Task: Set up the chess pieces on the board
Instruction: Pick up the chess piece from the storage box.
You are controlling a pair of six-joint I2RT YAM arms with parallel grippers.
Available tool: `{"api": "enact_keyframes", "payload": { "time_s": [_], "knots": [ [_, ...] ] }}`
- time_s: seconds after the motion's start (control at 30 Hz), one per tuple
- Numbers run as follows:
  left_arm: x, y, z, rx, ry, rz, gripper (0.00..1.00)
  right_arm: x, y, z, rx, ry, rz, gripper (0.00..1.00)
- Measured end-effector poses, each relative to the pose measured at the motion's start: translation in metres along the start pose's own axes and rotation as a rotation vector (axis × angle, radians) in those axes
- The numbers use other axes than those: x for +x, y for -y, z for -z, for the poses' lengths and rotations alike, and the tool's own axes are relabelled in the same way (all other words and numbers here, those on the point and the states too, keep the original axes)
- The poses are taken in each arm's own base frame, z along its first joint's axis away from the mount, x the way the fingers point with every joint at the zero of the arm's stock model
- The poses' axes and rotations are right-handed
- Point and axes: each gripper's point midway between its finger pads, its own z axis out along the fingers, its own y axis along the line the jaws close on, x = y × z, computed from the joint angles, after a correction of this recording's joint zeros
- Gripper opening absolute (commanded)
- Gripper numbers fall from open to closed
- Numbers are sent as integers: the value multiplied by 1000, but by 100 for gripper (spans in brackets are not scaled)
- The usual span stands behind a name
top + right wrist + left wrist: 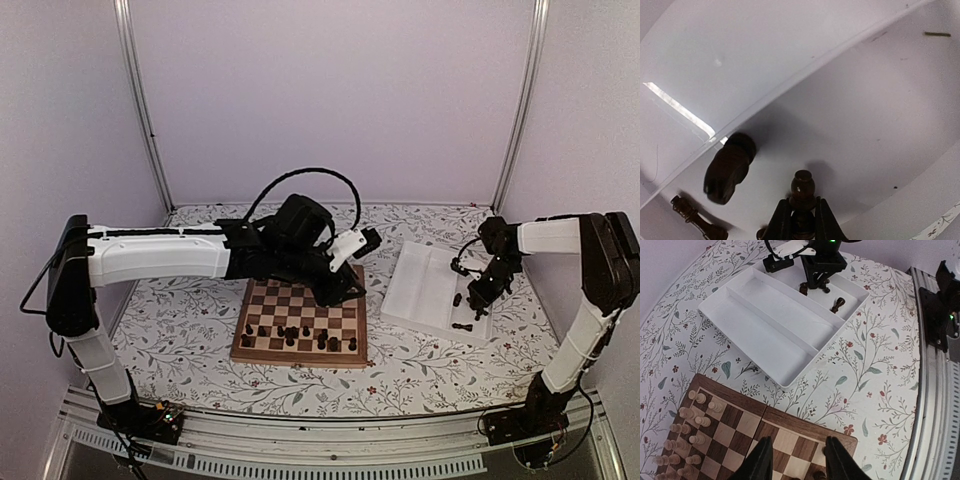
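The board (298, 357) lies in the middle of the table, with several dark chess pieces (290, 334) standing along its near rows. My left gripper (798, 460) hangs open above the board's far right corner (805, 423), nothing between its fingers. A dark piece (819, 474) stands well below its right finger. My right gripper (800, 220) is down in the white tray (865, 125), shut on the neck of a dark chess piece (803, 184) with a round head, lying on its side. A dark knight-like piece (728, 170) and a slim dark piece (695, 221) lie beside it.
The white ridged tray (420, 285) sits right of the board on the flowered cloth, with a dark piece (838, 305) lying in it. Pale cream chessmen (695, 420) stand on the board's far rows, under my left arm. A metal rail (330, 435) runs along the near edge.
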Motion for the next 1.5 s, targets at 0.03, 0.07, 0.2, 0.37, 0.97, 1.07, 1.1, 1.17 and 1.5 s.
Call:
{"api": "enact_keyframes", "payload": {
  "time_s": [0.03, 0.07, 0.2, 0.37, 0.97, 1.07, 1.1, 1.17, 1.5],
  "knots": [
    [-1, 0, 0, 2, 3, 5, 39, 4, -4, 2, -16, -9, 5, 0],
    [-3, 0, 0, 4, 10, 15, 40, 10, -10, 5, -34, -18, 13, 0],
    [-16, 4, -5, 38, 65, 78, 40, 12, -20, 28, -59, 33, 43, 0],
    [-44, 8, -22, 107, 160, 176, 41, -5, -27, 58, -72, 164, 83, 0],
    [-93, 13, -137, 380, 336, 513, 41, -26, -87, 127, -261, 493, 316, 1],
    [-87, 16, -152, 412, 316, 546, 41, -24, -96, 125, -282, 484, 337, 1],
    [-87, 16, -156, 422, 313, 555, 41, -23, -98, 124, -287, 480, 342, 1],
    [-86, 19, -161, 442, 307, 566, 41, -22, -102, 123, -297, 477, 351, 1],
    [-98, 30, -162, 520, 314, 573, 34, -24, -115, 124, -322, 480, 385, 2]
  ]
}}
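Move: The right gripper already holds the dark chess piece low in the storage box; that piece lies about 30 cm to the left gripper's right, 9 cm ahead and 16 cm below it. From the right gripper, the left gripper is some 30 cm left, 9 cm back and 16 cm up. The knight lies about 6 cm to the right gripper's left, roughly level with it, and the lying piece 7 cm back and 5 cm left, both slightly lower. Keep the right grip on the chess piece and lift it out of the box, about 12 cm up, 10 cm left and 7 cm back, tilting the fingertips leftward. Meanwhile sweep the left gripper nearly 20 cm right over a shallow rise, then down, easing forward and levelling its fingers to point right, so its still-open tips come up to the held piece. ##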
